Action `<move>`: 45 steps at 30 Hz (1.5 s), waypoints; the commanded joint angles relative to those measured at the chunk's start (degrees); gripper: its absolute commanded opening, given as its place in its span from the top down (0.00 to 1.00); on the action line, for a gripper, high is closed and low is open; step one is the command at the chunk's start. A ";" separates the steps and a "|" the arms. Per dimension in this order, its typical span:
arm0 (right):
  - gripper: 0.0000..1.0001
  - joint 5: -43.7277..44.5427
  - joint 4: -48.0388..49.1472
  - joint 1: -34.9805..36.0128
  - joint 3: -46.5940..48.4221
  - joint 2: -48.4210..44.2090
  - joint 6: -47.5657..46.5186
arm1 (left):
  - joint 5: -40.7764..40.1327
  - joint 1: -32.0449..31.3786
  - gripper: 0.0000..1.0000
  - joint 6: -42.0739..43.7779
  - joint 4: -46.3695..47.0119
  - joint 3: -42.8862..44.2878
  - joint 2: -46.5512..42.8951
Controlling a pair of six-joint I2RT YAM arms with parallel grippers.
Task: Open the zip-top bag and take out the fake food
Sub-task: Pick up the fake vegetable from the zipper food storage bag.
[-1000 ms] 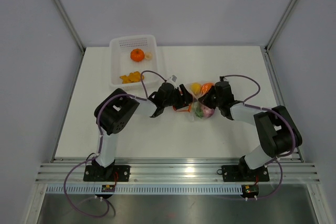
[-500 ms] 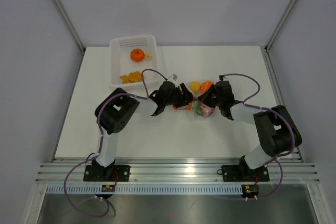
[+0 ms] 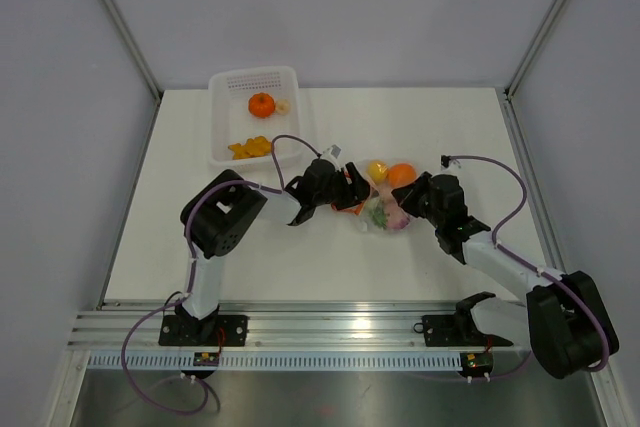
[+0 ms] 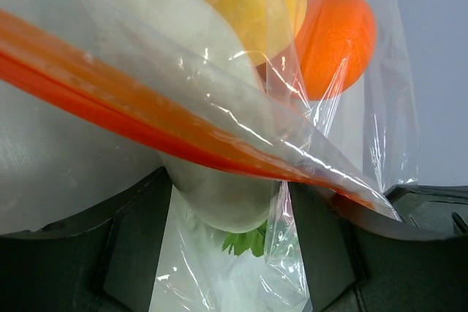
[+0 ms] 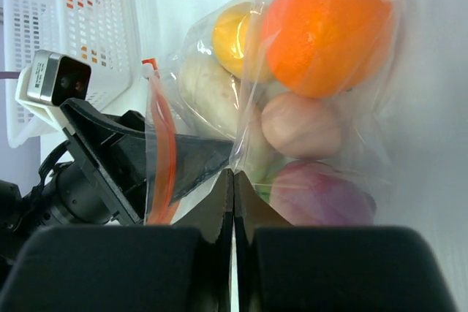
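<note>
The zip-top bag (image 3: 385, 203) lies mid-table between both grippers, its red-orange zipper strip (image 4: 146, 115) toward the left arm. Fake food shows through the film: an orange ball (image 3: 402, 174), a yellow piece (image 3: 377, 168), a white radish (image 4: 212, 188), a peach piece (image 5: 300, 126) and a purple-pink onion (image 5: 322, 195). My left gripper (image 3: 355, 195) reaches into the bag's mouth, its wide-set jaws part open near the radish's rounded end. From the other side my right gripper (image 3: 408, 199) is shut, pinching a fold of bag film (image 5: 252, 147) at its tips.
A white perforated basket (image 3: 225, 137) stands at the back left, holding an orange tangerine (image 3: 261, 104), a pale piece and yellow pieces (image 3: 250, 148). Walls and metal posts enclose the table on three sides.
The right arm has swung its elbow out to the right and toward the near edge, still pinching the bag. The bag has shifted slightly right, and the left gripper has stayed still.
</note>
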 commanded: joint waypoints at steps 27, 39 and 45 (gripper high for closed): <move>1.00 23.99 -10.71 0.61 -5.16 -14.62 12.60 | -3.78 0.67 0.34 -0.52 3.13 -4.34 -4.38; 1.00 20.84 -7.99 0.61 -5.25 -13.40 11.19 | -3.70 0.93 0.32 -1.22 3.31 -3.38 -4.99; 1.00 18.98 -5.52 0.61 -6.31 -15.42 10.05 | -3.69 0.93 0.32 -1.40 0.41 -0.21 -2.97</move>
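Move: The left hand's open fingers straddle the bag mouth, the white vegetable's middle about 3 cm to their right, 1 ahead and slightly lower. From that hand the yellow fruit is some 5 cm ahead and 4 right. The right hand, its shut fingers on the bag film, has the white vegetable about 7 cm left, level ahead and 7 below; the orange fruit 4 ahead, the purple vegetable 5 back, both straight in line and lower. The right hand draws its pinched film about 6 cm right, swinging clockwise, while the open left eases left. ##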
